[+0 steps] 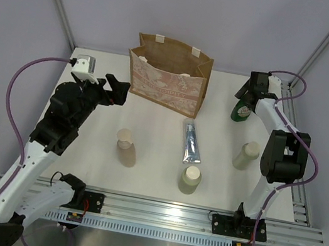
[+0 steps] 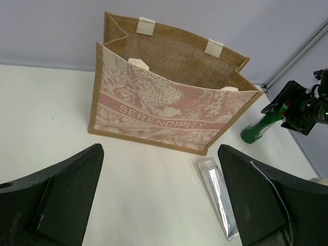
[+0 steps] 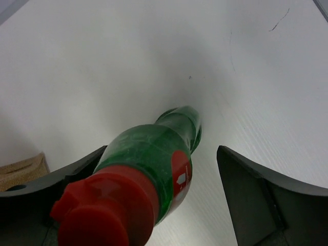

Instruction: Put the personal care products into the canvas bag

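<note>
The canvas bag (image 1: 168, 79) stands open at the back middle, floral front toward me; it also shows in the left wrist view (image 2: 164, 110). The green red-capped bottle (image 1: 241, 113) stands right of it. My right gripper (image 1: 245, 94) is open around its top; in the right wrist view (image 3: 161, 154) the bottle (image 3: 154, 154) lies close to the left finger, with a gap to the right finger. My left gripper (image 1: 117, 92) is open and empty, left of the bag (image 2: 160, 154). The silver-blue tube (image 1: 191, 142) lies flat. Three beige bottles (image 1: 126, 148) (image 1: 190, 180) (image 1: 246, 155) stand nearer. The orange bottle is out of view.
The tube (image 2: 220, 197) lies in front of the bag's right corner, well away from my left gripper. The green bottle (image 2: 256, 130) and right gripper show at the right in the left wrist view. Grey walls and metal posts enclose the white table (image 1: 152, 159).
</note>
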Motion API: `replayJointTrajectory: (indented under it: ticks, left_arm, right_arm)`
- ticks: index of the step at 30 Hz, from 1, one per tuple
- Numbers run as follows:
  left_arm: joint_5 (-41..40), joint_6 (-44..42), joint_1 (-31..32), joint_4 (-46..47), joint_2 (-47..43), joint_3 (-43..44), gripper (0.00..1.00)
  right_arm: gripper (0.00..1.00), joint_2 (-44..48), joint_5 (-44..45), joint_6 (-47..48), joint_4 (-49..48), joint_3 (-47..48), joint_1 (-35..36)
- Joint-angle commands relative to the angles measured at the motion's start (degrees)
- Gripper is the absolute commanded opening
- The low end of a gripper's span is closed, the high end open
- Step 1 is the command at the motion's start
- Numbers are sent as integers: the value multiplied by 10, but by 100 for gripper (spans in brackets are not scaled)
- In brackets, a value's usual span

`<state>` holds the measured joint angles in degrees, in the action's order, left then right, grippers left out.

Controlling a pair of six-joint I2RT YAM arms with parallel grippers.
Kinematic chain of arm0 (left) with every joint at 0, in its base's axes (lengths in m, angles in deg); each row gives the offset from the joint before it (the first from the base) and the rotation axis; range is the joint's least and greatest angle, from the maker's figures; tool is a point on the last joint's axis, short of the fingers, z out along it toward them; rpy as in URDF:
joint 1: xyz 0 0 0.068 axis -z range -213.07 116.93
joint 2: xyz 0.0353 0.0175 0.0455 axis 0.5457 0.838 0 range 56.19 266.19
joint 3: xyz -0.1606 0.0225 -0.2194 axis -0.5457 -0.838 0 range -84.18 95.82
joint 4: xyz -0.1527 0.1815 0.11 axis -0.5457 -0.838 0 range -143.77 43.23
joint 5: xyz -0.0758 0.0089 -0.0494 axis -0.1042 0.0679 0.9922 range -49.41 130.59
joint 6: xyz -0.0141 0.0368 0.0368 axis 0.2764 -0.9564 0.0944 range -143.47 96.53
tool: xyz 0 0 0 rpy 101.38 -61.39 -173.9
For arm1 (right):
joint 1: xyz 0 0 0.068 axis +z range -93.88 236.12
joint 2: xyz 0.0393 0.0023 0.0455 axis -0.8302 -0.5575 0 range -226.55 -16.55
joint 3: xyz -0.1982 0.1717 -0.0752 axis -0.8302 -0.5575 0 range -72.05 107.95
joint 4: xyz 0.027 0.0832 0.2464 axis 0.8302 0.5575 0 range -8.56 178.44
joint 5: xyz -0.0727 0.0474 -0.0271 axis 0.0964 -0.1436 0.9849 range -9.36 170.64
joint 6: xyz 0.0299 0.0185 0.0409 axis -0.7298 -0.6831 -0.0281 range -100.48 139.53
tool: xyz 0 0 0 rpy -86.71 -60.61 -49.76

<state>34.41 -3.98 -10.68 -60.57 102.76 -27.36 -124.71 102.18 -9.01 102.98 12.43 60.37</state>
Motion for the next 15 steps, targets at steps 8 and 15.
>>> replayJointTrajectory:
  ticks: [8, 15]
  left_arm:
    - [-37, -1, -2, 9, -31, -20, 99]
    - [-31, -2, -2, 9, -33, -24, 99]
  right_arm:
    - [69, 0, 16, 5, -57, -9, -1]
    - [33, 23, -23, 20, -69, -28, -22]
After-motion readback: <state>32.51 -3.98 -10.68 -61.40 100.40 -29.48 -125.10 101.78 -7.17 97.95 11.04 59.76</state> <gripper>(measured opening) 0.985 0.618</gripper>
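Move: The green bottle stands upright between the right hand's open fingers, nearer its left finger, with its middle about 2 cm ahead, 1 cm to the left and 3 cm below. Counted from that hand, the canvas bag lies some 33 cm left and 5 cm farther out, the silver tube about 21 cm left and 14 cm back, and the right-hand pale bottle roughly 20 cm back. From the left hand, the green bottle is some 22 cm ahead, 47 cm right and 26 cm lower. The right hand eases about 1 cm forward at the same height, drifting slightly right at the end, while its wide-open fingers close by roughly a third around the upper body of the green bottle, below the red cap. Both pads come to pinch the bottle's sides and the closing stops on its width, with the hand still slanting forward and down, hardly turning and not yet lifting. ##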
